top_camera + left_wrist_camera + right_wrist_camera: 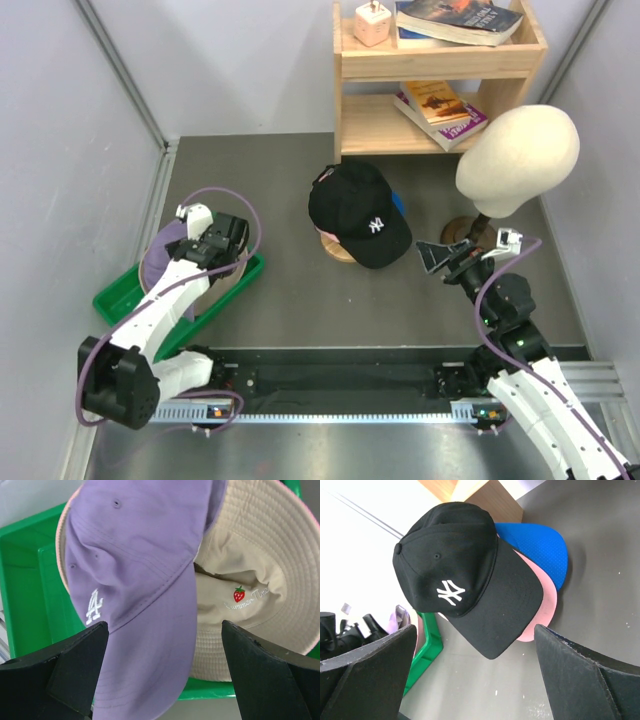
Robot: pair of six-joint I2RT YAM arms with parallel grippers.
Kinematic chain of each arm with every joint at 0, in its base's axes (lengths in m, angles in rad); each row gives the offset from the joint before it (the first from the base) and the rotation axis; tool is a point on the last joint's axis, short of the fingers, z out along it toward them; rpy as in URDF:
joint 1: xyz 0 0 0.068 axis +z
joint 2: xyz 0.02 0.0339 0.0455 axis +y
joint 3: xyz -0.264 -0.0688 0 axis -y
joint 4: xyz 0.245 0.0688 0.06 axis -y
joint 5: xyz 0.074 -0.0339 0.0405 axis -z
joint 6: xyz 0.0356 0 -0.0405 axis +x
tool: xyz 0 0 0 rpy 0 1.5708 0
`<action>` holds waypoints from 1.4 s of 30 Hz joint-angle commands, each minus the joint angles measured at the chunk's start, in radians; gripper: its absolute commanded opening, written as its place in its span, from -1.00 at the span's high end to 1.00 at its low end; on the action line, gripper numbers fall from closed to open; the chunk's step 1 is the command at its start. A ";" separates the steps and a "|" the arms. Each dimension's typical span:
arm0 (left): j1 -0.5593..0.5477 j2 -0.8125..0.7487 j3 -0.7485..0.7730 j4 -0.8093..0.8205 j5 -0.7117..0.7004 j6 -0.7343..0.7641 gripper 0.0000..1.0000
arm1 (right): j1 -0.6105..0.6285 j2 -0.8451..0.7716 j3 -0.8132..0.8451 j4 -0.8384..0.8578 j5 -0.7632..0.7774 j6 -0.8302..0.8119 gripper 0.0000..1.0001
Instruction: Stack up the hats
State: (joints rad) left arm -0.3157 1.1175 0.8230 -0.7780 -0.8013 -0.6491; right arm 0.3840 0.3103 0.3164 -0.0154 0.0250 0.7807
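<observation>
A black cap [360,215] with a white logo tops a pile on a wooden stand [335,247], over a pale pink cap's brim [547,605] and a blue cap's brim [540,550]. A lavender cap [135,580] lies on a beige brimmed hat [250,595] with a pink edge, in the green tray [120,295]. My left gripper [165,670] hovers open just above the lavender cap's brim, which lies between its fingers [75,670]. Right of the pile my right gripper [475,675] is open and holds nothing, pointing at the black cap [460,585].
A cream mannequin head [520,155] on a stand rises right behind the right gripper [440,257]. A wooden shelf [440,70] with books stands at the back. Grey walls close in both sides. The left gripper [215,250] hangs over the tray.
</observation>
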 commanded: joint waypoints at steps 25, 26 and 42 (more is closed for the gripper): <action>0.004 -0.001 0.076 -0.093 0.077 0.006 1.00 | -0.007 -0.074 0.078 -0.054 0.030 -0.023 -0.99; 0.004 -0.004 0.091 -0.101 0.073 0.015 1.00 | -0.005 -0.073 0.079 -0.052 0.030 -0.026 -1.00; 0.004 -0.151 0.367 -0.221 0.195 0.135 1.00 | -0.004 0.009 0.138 0.081 -0.118 -0.110 -0.99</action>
State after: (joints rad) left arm -0.3103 0.9874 1.1183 -0.9936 -0.6689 -0.5388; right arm 0.3840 0.2802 0.4026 -0.0307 -0.0025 0.7074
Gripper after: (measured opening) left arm 0.042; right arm 0.996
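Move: The purple cap lies just under the left hand's open fingers, its middle about 2 cm left, level fore and aft, and 4 cm below. Under the cap the beige sun hat centres some 3 cm right and 2 cm back of the hand, 6 cm down, and the green basket's middle is about 7 cm back, straight behind and 9 cm lower. From the right hand the purple cap is roughly 50 cm left, 1 cm ahead and 13 cm down. Left fingers close on the purple cap, pinching it, then lift about 10 cm; the empty right rises 4 cm. ##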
